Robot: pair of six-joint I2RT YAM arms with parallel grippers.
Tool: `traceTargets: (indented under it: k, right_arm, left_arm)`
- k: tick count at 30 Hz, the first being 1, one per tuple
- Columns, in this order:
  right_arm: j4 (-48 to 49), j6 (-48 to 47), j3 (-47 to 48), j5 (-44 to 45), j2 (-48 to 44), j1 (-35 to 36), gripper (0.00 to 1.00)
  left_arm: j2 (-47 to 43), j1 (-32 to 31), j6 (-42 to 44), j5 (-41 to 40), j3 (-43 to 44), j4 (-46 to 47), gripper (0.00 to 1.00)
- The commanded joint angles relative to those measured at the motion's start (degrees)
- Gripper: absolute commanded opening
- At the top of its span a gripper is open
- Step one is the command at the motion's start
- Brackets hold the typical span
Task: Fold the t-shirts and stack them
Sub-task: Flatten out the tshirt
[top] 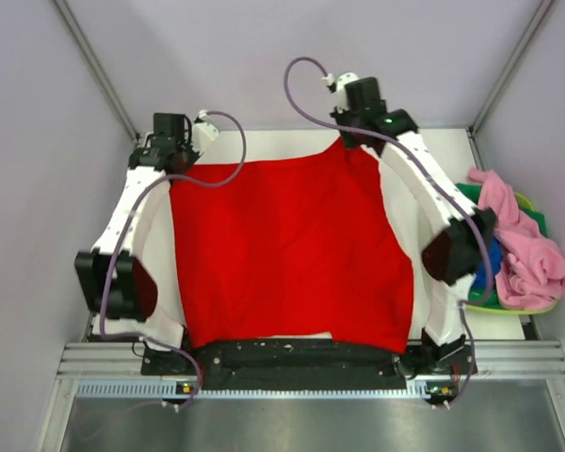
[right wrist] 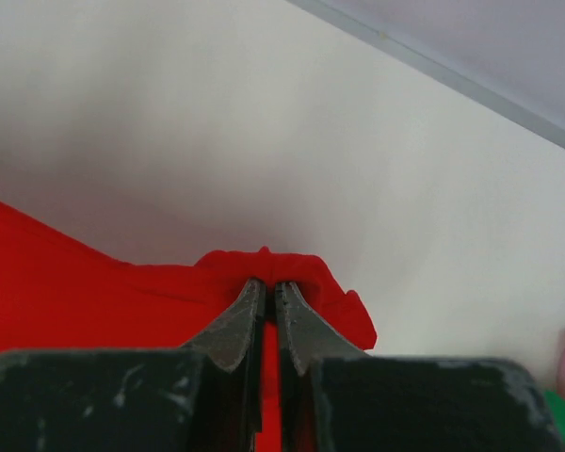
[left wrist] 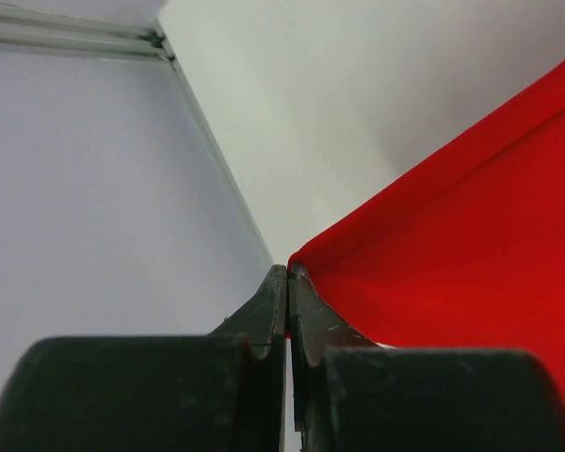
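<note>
A bright red t-shirt [top: 287, 250] is held up by its far corners, stretched out plain side up over the middle of the white table [top: 273, 141]. My left gripper [top: 174, 158] is shut on its far left corner; in the left wrist view the red cloth [left wrist: 471, 254] runs out from between the closed fingertips [left wrist: 289, 275]. My right gripper [top: 358, 137] is shut on the far right corner, where the cloth [right wrist: 292, 268] bunches over the tips [right wrist: 269, 284]. A pink shirt [top: 527, 245], with blue and dark green cloth under it, lies heaped in the basket at the right.
The lime-green basket [top: 508, 306] sits at the table's right edge beside the right arm's elbow [top: 457, 247]. The left arm's elbow [top: 113, 282] hangs over the left edge. Grey walls with metal frame bars close in the left, right and far sides.
</note>
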Motion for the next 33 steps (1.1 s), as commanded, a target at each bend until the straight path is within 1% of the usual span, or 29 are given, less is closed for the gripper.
traceTargets:
  k: [1, 3, 5, 7, 9, 10, 13, 17, 19, 20, 21, 22, 23, 24, 25, 27, 28, 29, 31, 33]
  right_arm:
    - [9.31, 0.74, 10.23, 2.94, 14.7, -0.97, 0.0]
    - [12.82, 2.15, 12.71, 4.34, 21.92, -1.67, 0.0]
    - [18.35, 3.29, 11.06, 5.92, 24.84, -2.72, 0.0]
    - [23.8, 4.7, 7.81, 7.33, 25.98, -3.95, 0.0]
    - [27.59, 5.58, 4.82, 6.55, 26.08, -5.18, 0.0]
    - [29.0, 7.5, 3.76, 6.11, 25.99, -5.97, 0.0]
    - [32.78, 8.31, 2.44, 4.27, 26.17, -7.38, 0.0]
    - [38.84, 7.34, 2.43, -0.65, 26.86, -8.35, 0.0]
    - [39.03, 7.51, 4.97, -1.19, 28.27, -8.62, 0.0]
    - [37.9, 8.12, 6.81, -1.8, 29.58, -8.79, 0.16]
    - [36.06, 8.83, 9.0, -2.41, 30.55, -9.14, 0.35]
    - [33.17, 9.62, 10.85, -2.85, 30.91, -9.67, 0.55]
    - [30.62, 10.23, 12.26, -3.29, 30.65, -10.02, 0.69]
    - [27.72, 10.68, 12.62, -3.65, 29.78, -10.29, 0.8]
    - [25.0, 11.03, 12.28, -4.0, 27.94, -10.72, 0.88]
    - [19.46, 11.12, 9.39, -3.74, 22.51, -10.82, 0.96]
    - [17.17, 11.38, 6.42, -3.91, 18.73, -10.9, 0.99]
    - [14.97, 11.9, 2.91, -4.09, 15.04, -10.82, 0.99]
    - [12.76, 13.4, -8.41, -5.75, 5.3, -10.82, 0.99]
    - [11.88, 15.94, -20.62, -8.55, -3.76, -10.73, 0.97]
  left_arm:
    - [13.11, 1.28, 0.89, -6.15, 4.92, 10.81, 0.0]
    - [20.42, 1.63, 0.45, -7.64, 9.31, 11.08, 0.0]
    - [26.57, 1.81, 0.19, -8.7, 12.92, 12.22, 0.0]
    - [30.62, 1.81, 0.36, -9.05, 15.3, 14.06, 0.0]
    - [33.36, 1.81, 0.1, -9.23, 16.62, 15.91, 0.0]
    - [34.33, 1.81, 0.01, -9.67, 17.07, 17.05, 0.0]
    - [36.09, 1.89, 0.01, -12.12, 17.42, 22.31, 0.0]
    - [38.37, 1.98, 0.45, -14.94, 18.73, 27.25, 0.0]
    - [40.39, 2.07, 0.19, -15.82, 21.01, 27.52, 0.0]
    - [41.7, 2.16, 0.01, -16.35, 22.59, 27.26, 0.0]
    - [42.76, 2.25, -0.43, -16.79, 24.17, 26.73, 0.08]
    - [43.99, 2.33, -0.87, -17.14, 26.1, 25.86, 0.29]
    - [44.96, 2.42, -1.65, -17.75, 27.69, 24.72, 0.49]
    - [45.32, 2.6, -2.97, -17.5, 29.44, 23.32, 0.68]
    - [45.06, 2.86, -4.46, -16.27, 30.85, 21.04, 0.78]
    - [42.0, 3.39, -7.89, -10.32, 31.22, 16.73, 0.87]
    - [39.11, 3.82, -9.29, -6.2, 30.18, 14.8, 0.89]
    - [36.12, 4.09, -9.92, -2.59, 27.99, 13.56, 0.89]
    - [28.22, 4.27, -8.35, 5.32, 20.89, 11.97, 0.89]
    - [18.91, 4.09, -3.97, 12.61, 11.66, 10.04, 0.89]
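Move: Each of my hands already grips a far corner of the red t-shirt. My left takes its corner to the tabletop about 18 cm ahead, 3 cm left and 17 cm down. My right's spot is some 17 cm straight ahead, 21 cm down. The left hem corner trails about 31 cm behind my left hand and 7 cm right of it. The green bin is 9 cm back, 35 cm right and 18 cm below my right hand. I swing both hands forward and down together, laying the t-shirt's far edge towards the far side of the table, with drops of about 16 cm left and 20 cm right. Then I pull on forward while rising a few centimetres, open both grippers wide to let go of the corners, and start drawing back, the right hand more and slightly to its right. ##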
